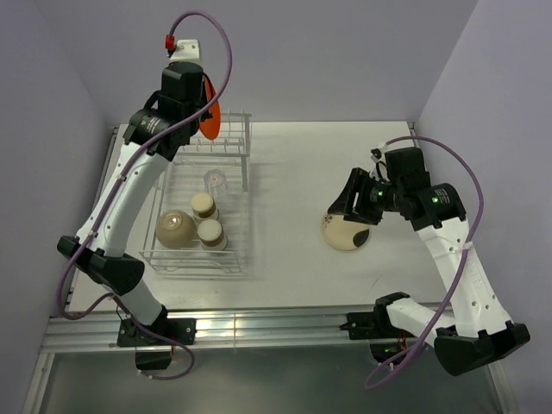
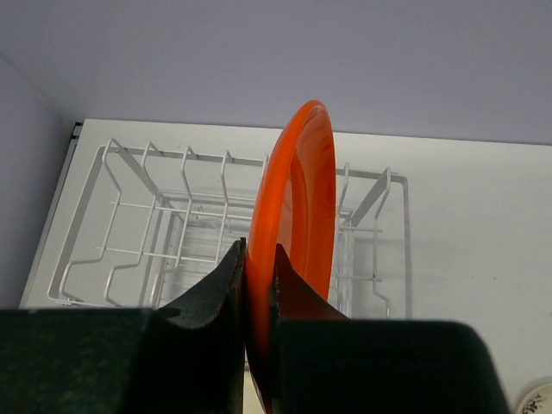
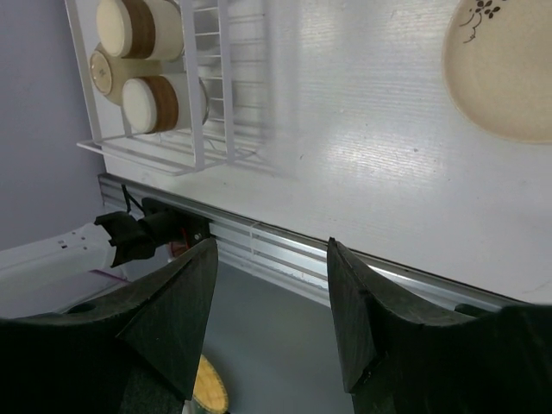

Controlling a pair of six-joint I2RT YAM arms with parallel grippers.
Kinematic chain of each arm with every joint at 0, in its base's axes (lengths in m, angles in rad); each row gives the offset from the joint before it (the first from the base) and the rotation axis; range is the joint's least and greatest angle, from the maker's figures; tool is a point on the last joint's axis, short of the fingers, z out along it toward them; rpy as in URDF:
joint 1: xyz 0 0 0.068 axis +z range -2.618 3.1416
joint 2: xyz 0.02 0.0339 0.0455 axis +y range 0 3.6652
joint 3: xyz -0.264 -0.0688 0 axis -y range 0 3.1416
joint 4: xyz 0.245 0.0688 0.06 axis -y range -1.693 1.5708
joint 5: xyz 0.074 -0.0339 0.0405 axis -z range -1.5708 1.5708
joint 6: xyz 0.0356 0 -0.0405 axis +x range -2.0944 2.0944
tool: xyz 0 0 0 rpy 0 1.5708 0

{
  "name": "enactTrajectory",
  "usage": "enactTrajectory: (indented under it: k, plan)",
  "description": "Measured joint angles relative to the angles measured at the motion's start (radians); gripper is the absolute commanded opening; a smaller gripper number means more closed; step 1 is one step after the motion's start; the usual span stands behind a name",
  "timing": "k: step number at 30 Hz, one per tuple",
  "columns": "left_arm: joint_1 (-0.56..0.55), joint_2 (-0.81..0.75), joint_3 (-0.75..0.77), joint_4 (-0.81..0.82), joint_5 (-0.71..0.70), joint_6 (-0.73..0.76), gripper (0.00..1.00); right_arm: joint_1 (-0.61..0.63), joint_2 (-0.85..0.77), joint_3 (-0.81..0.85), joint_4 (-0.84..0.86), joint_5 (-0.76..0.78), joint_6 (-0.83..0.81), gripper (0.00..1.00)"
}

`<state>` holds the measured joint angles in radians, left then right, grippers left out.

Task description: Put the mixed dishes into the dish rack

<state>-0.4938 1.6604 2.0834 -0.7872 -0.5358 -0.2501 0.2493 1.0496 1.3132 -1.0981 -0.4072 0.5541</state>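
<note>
My left gripper (image 1: 203, 116) is shut on the rim of the orange-red plate (image 1: 213, 118) and holds it on edge above the prong row of the white wire dish rack (image 1: 245, 155). In the left wrist view the plate (image 2: 297, 198) stands upright between my fingers (image 2: 226, 280), over the prongs (image 2: 185, 185). A white-beige bowl (image 1: 175, 229), two small cups (image 1: 203, 205) (image 1: 211, 234) and a clear glass (image 1: 215, 180) sit in the rack basket. My right gripper (image 1: 343, 210) is open and empty well above the cream plate (image 1: 347, 233), which lies on the table.
The right wrist view looks toward the table's front aluminium rail (image 3: 285, 246). It shows the cream plate's edge (image 3: 504, 78) at upper right and the rack (image 3: 207, 129) with the cups (image 3: 155, 103) at upper left. Purple walls close in the back and sides.
</note>
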Motion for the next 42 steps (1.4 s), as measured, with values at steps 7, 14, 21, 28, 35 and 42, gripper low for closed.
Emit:
enactTrajectory:
  k: [7, 14, 21, 28, 35, 42]
  plan:
    - [-0.013, 0.038, 0.0, 0.033, -0.047, 0.071, 0.0, -0.013, -0.022, -0.04, -0.01, -0.002, -0.004, 0.61]
    - [-0.02, 0.092, 0.0, 0.053, -0.064, 0.119, 0.0, -0.024, -0.029, -0.064, -0.018, -0.001, -0.006, 0.61]
    - [-0.021, 0.145, 0.0, 0.064, -0.064, 0.133, 0.0, -0.037, -0.037, -0.064, -0.019, 0.001, -0.011, 0.61]
    - [-0.024, 0.164, 0.0, 0.063, -0.065, 0.131, 0.24, -0.049, -0.042, -0.084, -0.025, 0.017, -0.013, 0.61]
    - [-0.026, 0.165, 0.0, 0.063, -0.065, 0.115, 0.58, -0.072, -0.042, -0.135, -0.021, 0.034, -0.012, 0.61]
    - [-0.032, 0.165, 0.0, 0.049, -0.074, 0.095, 0.68, -0.094, -0.039, -0.21, -0.014, 0.046, 0.0, 0.61]
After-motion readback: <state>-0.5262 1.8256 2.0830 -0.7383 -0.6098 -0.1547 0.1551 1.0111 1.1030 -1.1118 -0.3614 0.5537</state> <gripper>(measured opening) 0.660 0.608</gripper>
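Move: The left hand holds the orange plate on edge. Its slot in the rack's upper tier lies about 9 cm ahead, 2 cm to the right and 8 cm below. Below in the rack, the clear glass is roughly 5 cm ahead, straight in line and 33 cm down, and the farther cup some 7 cm back, 2 cm left and 30 cm down. For the empty right hand, the cream plate is about 13 cm ahead, 4 cm right and 27 cm below. Lowering the orange plate on edge between the upper tier's tines, the left hand sinks about 6 cm while reaching 4 cm forward and slightly right, rolling some 10 degrees so its left side rises; nearly still, it then opens its fingers wide and lets go. Meanwhile the open right hand descends about 7 cm and drifts 3 cm right, towards the cream plate, tipping down slightly. ##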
